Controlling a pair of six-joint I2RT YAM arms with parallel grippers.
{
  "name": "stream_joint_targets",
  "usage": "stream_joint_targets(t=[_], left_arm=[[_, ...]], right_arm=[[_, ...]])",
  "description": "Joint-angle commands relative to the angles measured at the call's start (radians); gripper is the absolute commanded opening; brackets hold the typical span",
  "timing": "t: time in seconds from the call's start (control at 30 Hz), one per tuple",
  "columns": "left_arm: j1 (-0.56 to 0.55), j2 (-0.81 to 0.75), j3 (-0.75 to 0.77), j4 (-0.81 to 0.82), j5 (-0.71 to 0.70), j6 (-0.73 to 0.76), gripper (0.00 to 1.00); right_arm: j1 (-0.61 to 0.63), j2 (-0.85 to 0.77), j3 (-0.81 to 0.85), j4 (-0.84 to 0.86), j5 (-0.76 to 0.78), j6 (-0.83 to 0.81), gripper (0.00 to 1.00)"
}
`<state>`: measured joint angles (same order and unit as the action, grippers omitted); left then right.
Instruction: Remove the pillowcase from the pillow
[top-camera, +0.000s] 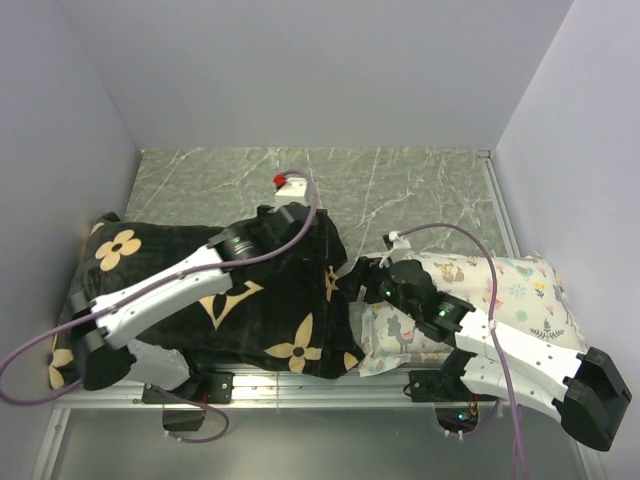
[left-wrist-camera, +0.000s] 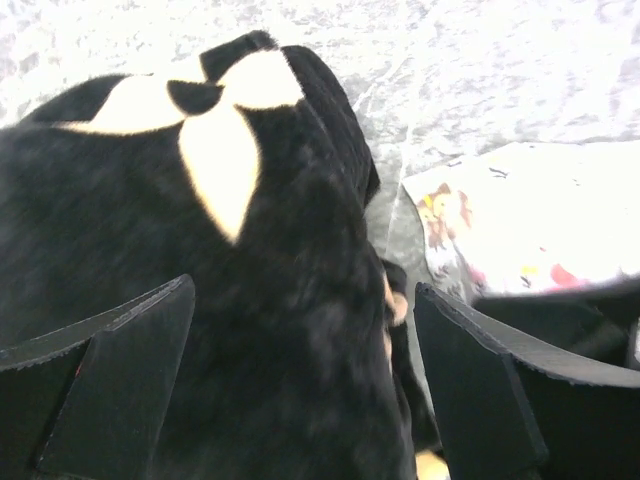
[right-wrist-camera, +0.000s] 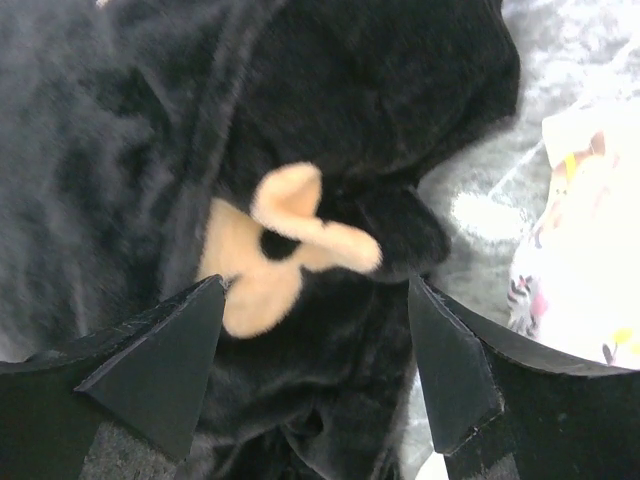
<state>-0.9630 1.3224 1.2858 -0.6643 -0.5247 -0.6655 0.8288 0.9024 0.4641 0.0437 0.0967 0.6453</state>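
Note:
The black plush pillowcase (top-camera: 250, 300) with tan flowers lies bulging on the left half of the table. The pillow is wholly hidden inside it. My left gripper (top-camera: 305, 228) hovers over the case's far right corner, open, with black fabric (left-wrist-camera: 280, 330) filling the space between its fingers. At the case's right edge, my right gripper (top-camera: 362, 285) is also open, its fingers straddling a bunched fold with a tan flower (right-wrist-camera: 285, 240). In the wrist views the left gripper (left-wrist-camera: 302, 285) and right gripper (right-wrist-camera: 316, 280) both show wide jaws.
A smaller white pillow (top-camera: 500, 290) with pastel animal prints lies at the right, under the right arm and touching the case's edge. The grey marbled tabletop (top-camera: 400, 180) stretches behind. Walls close in on the left, back and right.

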Motion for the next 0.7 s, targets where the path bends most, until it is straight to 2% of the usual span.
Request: stream_joint_targets(t=[0.0, 0.17, 0.5, 0.57, 0.67], left_arm=[[-0.014, 0.102, 0.099, -0.041, -0.086, 0.046, 0.98], [-0.014, 0.233, 0.178, -0.070, -0.090, 0.067, 0.98], [-0.016, 0.310, 0.196, -0.101, -0.093, 0.070, 0.93], [-0.017, 0.319, 0.201, -0.112, -0.098, 0.069, 0.87], [-0.017, 0.319, 0.195, -0.124, -0.107, 0.060, 0.72]], right_arm=[[0.007, -0.063, -0.022, 0.036, 0.024, 0.028, 0.80], [0.007, -0.109, -0.051, 0.019, 0.043, 0.033, 0.80], [0.009, -0.140, -0.067, 0.008, 0.060, 0.028, 0.80], [0.009, -0.137, -0.065, 0.010, 0.057, 0.027, 0.80], [0.009, -0.132, -0.067, 0.015, 0.055, 0.030, 0.80]])
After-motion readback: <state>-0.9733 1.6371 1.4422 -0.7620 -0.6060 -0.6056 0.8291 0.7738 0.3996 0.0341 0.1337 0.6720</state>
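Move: The upper fold at the right-hand end of the black pillowcase lies about 4 cm ahead of the left hand, 2 cm to its right and 8 cm below. From the left hand, the far-corner tan flower is some 8 cm ahead, 3 cm left; the small edge flower roughly 2 cm back, 2 cm right. From the right hand, that fold is about 7 cm ahead, 4 cm left and slightly lower. Bring the left gripper down about 6 cm onto the right-hand end of the black pillowcase, carrying it some 3 cm forward and 2 cm right on the way and rolling its left side up about 15 degrees. Then hold it there and start closing the wide-open fingers over the fold. Ease the right hand 1.5 cm to the right, fingers still open. ##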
